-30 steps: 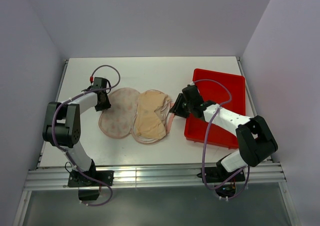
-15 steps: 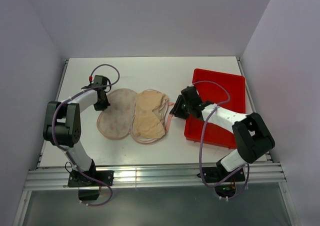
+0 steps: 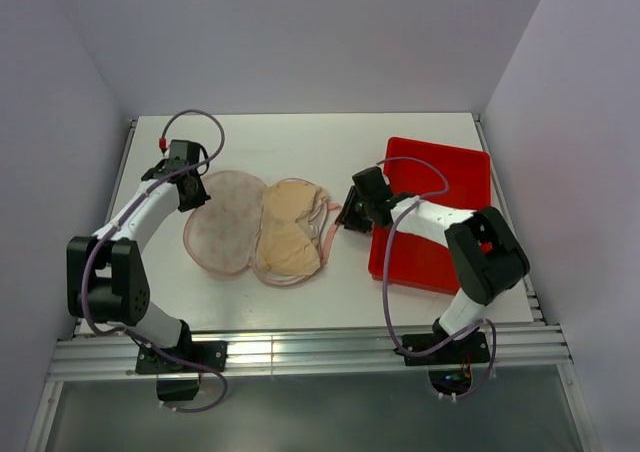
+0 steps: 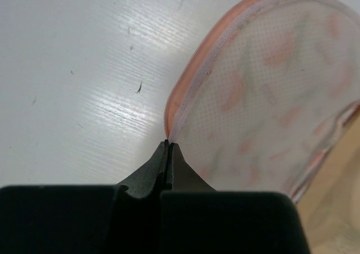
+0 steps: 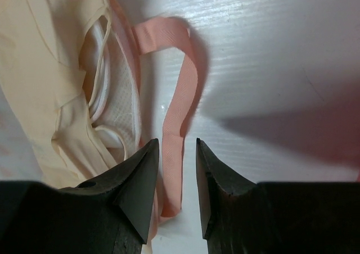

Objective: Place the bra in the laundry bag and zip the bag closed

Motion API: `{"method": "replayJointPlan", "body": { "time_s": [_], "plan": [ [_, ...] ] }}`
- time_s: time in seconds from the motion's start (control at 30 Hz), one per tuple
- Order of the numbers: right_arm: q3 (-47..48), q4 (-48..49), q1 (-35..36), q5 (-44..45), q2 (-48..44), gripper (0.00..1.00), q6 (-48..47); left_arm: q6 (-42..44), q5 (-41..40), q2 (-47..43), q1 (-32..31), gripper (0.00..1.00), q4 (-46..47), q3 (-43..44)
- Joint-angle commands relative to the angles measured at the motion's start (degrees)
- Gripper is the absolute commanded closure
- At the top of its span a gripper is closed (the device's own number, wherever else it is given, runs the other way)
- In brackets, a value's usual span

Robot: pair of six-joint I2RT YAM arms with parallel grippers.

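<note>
The laundry bag (image 3: 222, 234) lies opened flat on the white table, its left lobe showing white mesh over orange-red print. The peach bra (image 3: 288, 230) rests in the right lobe. My left gripper (image 3: 193, 190) sits at the left lobe's far-left rim. In the left wrist view it (image 4: 167, 144) is shut on the bag's pink zipper edge (image 4: 179, 91). My right gripper (image 3: 346, 218) is at the bag's right end. In the right wrist view it (image 5: 177, 146) is open, and the pink loop (image 5: 179, 105) runs between its fingers, beside the bra (image 5: 39, 74).
A red plastic tray (image 3: 450, 172) lies on the right of the table, under my right forearm. White walls enclose the table at the back and on both sides.
My left gripper has shut on the bag's rim and drawn it left and back; the bag and bra slid left. My right gripper came down to the loop.
</note>
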Motion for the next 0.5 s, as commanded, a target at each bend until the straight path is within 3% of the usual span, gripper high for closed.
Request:
{"method": "replayJointPlan", "body": {
  "time_s": [0.0, 0.27, 0.47],
  "plan": [
    [3.6, 0.41, 1.08, 1.42, 2.24, 0.6, -0.22, -1.27, 2.9, -4.89, 0.15, 1.0, -0.62, 2.96],
    [10.54, -1.53, 5.56, 2.91, 8.13, 0.62, 0.92, -4.35, 9.94, -9.55, -1.42, 1.0, -0.54, 5.59],
    [11.95, -1.71, 6.62, 2.83, 9.98, 0.62, 1.27, -7.51, 10.73, -10.79, -8.19, 1.0, -0.8, 8.41]
  ]
}}
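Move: The left hand holds the outer edge of the bag's lid; the bra, which the lid is to cover, lies about 17 cm to its right, 6 cm back and 8 cm below. The open right hand has the bag's right rim about 4 cm to its left, level ahead, 3 cm below. The pull strap lies 2 cm left and 2 cm back of that hand, the bra 12 cm left and 3 cm back, and the red tray's middle 19 cm right, level ahead. Left hand raises its still-pinched lid 8 cm and rightward; open right hand goes 5 cm left towards the rim. ##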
